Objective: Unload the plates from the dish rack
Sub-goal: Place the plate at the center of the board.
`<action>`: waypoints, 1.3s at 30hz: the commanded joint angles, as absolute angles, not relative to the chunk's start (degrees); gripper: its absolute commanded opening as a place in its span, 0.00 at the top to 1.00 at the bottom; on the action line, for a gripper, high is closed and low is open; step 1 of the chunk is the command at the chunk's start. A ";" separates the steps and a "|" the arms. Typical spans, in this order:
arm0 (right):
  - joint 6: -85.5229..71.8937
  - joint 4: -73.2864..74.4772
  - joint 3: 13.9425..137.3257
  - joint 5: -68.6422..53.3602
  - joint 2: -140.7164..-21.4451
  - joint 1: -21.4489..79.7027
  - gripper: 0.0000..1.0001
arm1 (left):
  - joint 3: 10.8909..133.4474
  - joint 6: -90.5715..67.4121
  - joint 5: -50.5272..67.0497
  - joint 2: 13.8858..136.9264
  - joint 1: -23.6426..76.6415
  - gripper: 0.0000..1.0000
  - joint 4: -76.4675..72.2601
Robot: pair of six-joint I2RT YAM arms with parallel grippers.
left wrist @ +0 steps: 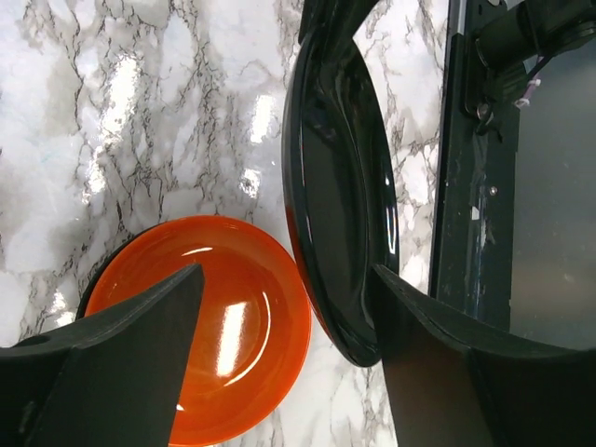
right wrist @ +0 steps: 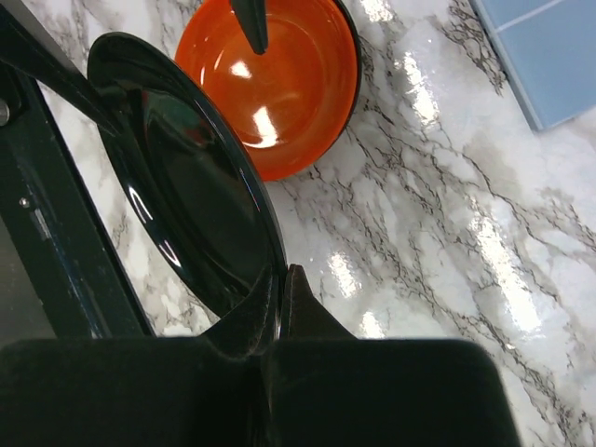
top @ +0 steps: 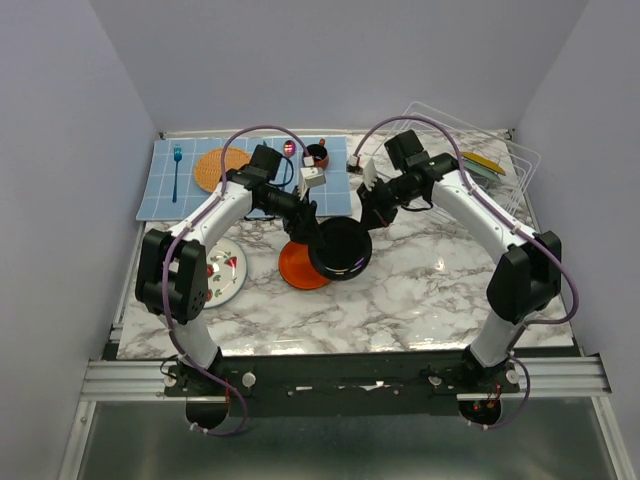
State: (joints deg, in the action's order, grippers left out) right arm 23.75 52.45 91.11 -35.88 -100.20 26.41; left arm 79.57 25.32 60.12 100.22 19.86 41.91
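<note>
A glossy black plate hangs tilted on edge over the marble table, with my right gripper shut on its rim. My left gripper stands open with its fingers astride the plate's opposite edge; the right-hand finger is close against it. Flat on the table beneath lies an orange-red plate. A white plate with red wedges lies at the left, partly behind the left arm. The white wire dish rack stands at the back right and holds a mustard-yellow plate.
A blue checked mat at the back left carries an orange woven disc, a teal fork, a small dark cup and a red spoon. The black front rail borders the table's near edge.
</note>
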 commanded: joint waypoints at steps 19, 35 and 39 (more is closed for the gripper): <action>22.85 50.10 92.55 -36.04 -101.43 29.53 0.95 | 83.32 28.55 62.93 103.27 21.45 1.00 47.02; 23.29 49.31 85.53 -32.88 -95.10 30.23 0.68 | 92.45 41.91 52.39 110.91 20.48 1.00 64.12; 23.29 48.69 83.06 -32.08 -92.82 30.23 0.67 | 100.36 47.02 50.81 115.83 18.99 1.00 72.33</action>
State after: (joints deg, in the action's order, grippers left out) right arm 22.55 50.13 85.67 -33.93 -96.12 29.71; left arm 93.95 40.07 52.93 112.31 20.53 61.30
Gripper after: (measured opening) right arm 0.320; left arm 0.075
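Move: The black plate, still held by the right hand, has its middle about 5 cm right of the left hand, 3 cm back and 4 cm below. From the right hand, its middle is some 6 cm left, 5 cm back and 3 cm down. The orange plate on the table lies 1 cm ahead, 2 cm left and 13 cm below the left hand; the watermelon plate is roughly 24 cm left and 1 cm back, 14 cm down. Left pinches the black plate's rim, right releases, backing off, left sinks about 3.5 cm towards the orange plate. ##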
